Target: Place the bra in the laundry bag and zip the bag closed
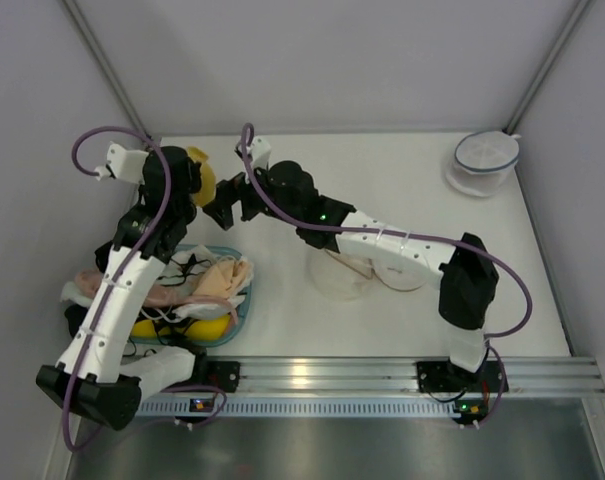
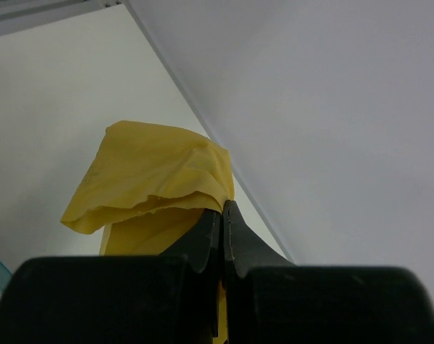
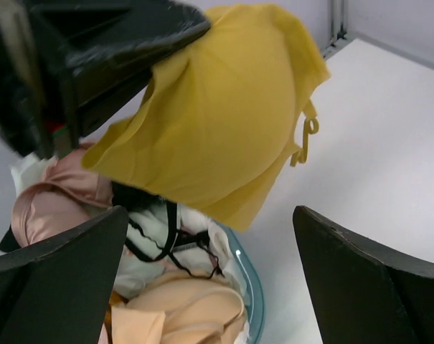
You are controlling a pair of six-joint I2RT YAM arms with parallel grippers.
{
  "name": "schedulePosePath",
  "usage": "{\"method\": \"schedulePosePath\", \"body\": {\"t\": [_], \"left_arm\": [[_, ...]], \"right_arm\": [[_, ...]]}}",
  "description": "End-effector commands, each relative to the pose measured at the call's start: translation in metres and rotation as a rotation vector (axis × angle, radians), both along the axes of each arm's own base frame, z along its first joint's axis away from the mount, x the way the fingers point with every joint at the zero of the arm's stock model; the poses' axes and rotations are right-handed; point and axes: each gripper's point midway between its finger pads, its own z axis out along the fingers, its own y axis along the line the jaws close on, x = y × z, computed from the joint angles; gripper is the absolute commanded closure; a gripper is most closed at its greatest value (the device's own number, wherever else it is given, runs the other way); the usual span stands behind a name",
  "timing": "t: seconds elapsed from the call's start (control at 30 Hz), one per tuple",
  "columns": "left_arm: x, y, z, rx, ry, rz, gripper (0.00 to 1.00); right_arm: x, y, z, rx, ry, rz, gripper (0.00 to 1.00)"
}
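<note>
The mustard-yellow bra (image 1: 206,180) hangs in the air above the table's far left, pinched at its top edge by my left gripper (image 1: 190,186), which is shut on it. In the left wrist view the jaws meet at the fabric (image 2: 152,172), the left gripper (image 2: 224,209) closed tight. My right gripper (image 1: 224,204) is wide open just right of the bra, touching nothing. The right wrist view shows the bra (image 3: 224,122) dangling ahead of that gripper (image 3: 209,215). The laundry bag (image 1: 338,280) lies mid-table, partly hidden under my right arm.
A teal basket (image 1: 244,312) heaped with peach, pink and white garments (image 1: 217,280) stands at the near left, below the hanging bra. Its rim (image 3: 249,287) shows in the right wrist view. A round blue-rimmed bag (image 1: 487,160) sits at the far right corner.
</note>
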Motion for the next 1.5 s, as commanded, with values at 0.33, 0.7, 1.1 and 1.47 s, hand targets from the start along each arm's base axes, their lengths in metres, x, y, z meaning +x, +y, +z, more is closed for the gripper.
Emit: {"method": "schedulePosePath", "body": {"t": [0.33,0.7,1.1,1.47], "left_arm": [[-0.029,-0.001,-0.004,0.041,0.016,-0.079,1.00],[-0.034,0.009,-0.010,0.101,0.049,-0.051,1.00],[-0.049,-0.004,-0.004,0.078,0.016,-0.155,1.00],[-0.073,0.000,0.008,0.308,0.022,-0.267,1.00]], "right_arm": [[-0.006,0.043,0.047,0.075,-0.023,0.017,0.00],[-0.034,0.041,0.037,0.021,-0.090,0.050,0.01],[0.014,0.017,0.032,-0.029,-0.144,-0.228,0.91],[0.048,-0.046,0.056,-0.069,-0.245,-0.268,1.00]]}}
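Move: Just ahead of the open right fingers hangs the yellow bra, about 4 cm forward, 5 cm left and 2 cm higher. From the right hand, the laundry basket lies roughly 10 cm back, 10 cm left and 18 cm below, and the laundry bag some 22 cm right, 5 cm back and 20 cm below. The left hand already holds the bra, its middle level ahead, about 2 cm right and 3 cm below the fingers. Reaching left and up some 4 cm to the bra, the right hand then draws back and down and shuts its fingers, pinching the bra's right-hand part. It next carries its grip about 4 cm right and 4 cm forward, turning roughly 10 degrees clockwise. The left hand keeps its pinch, easing back about 6 cm and turning clockwise as well. ##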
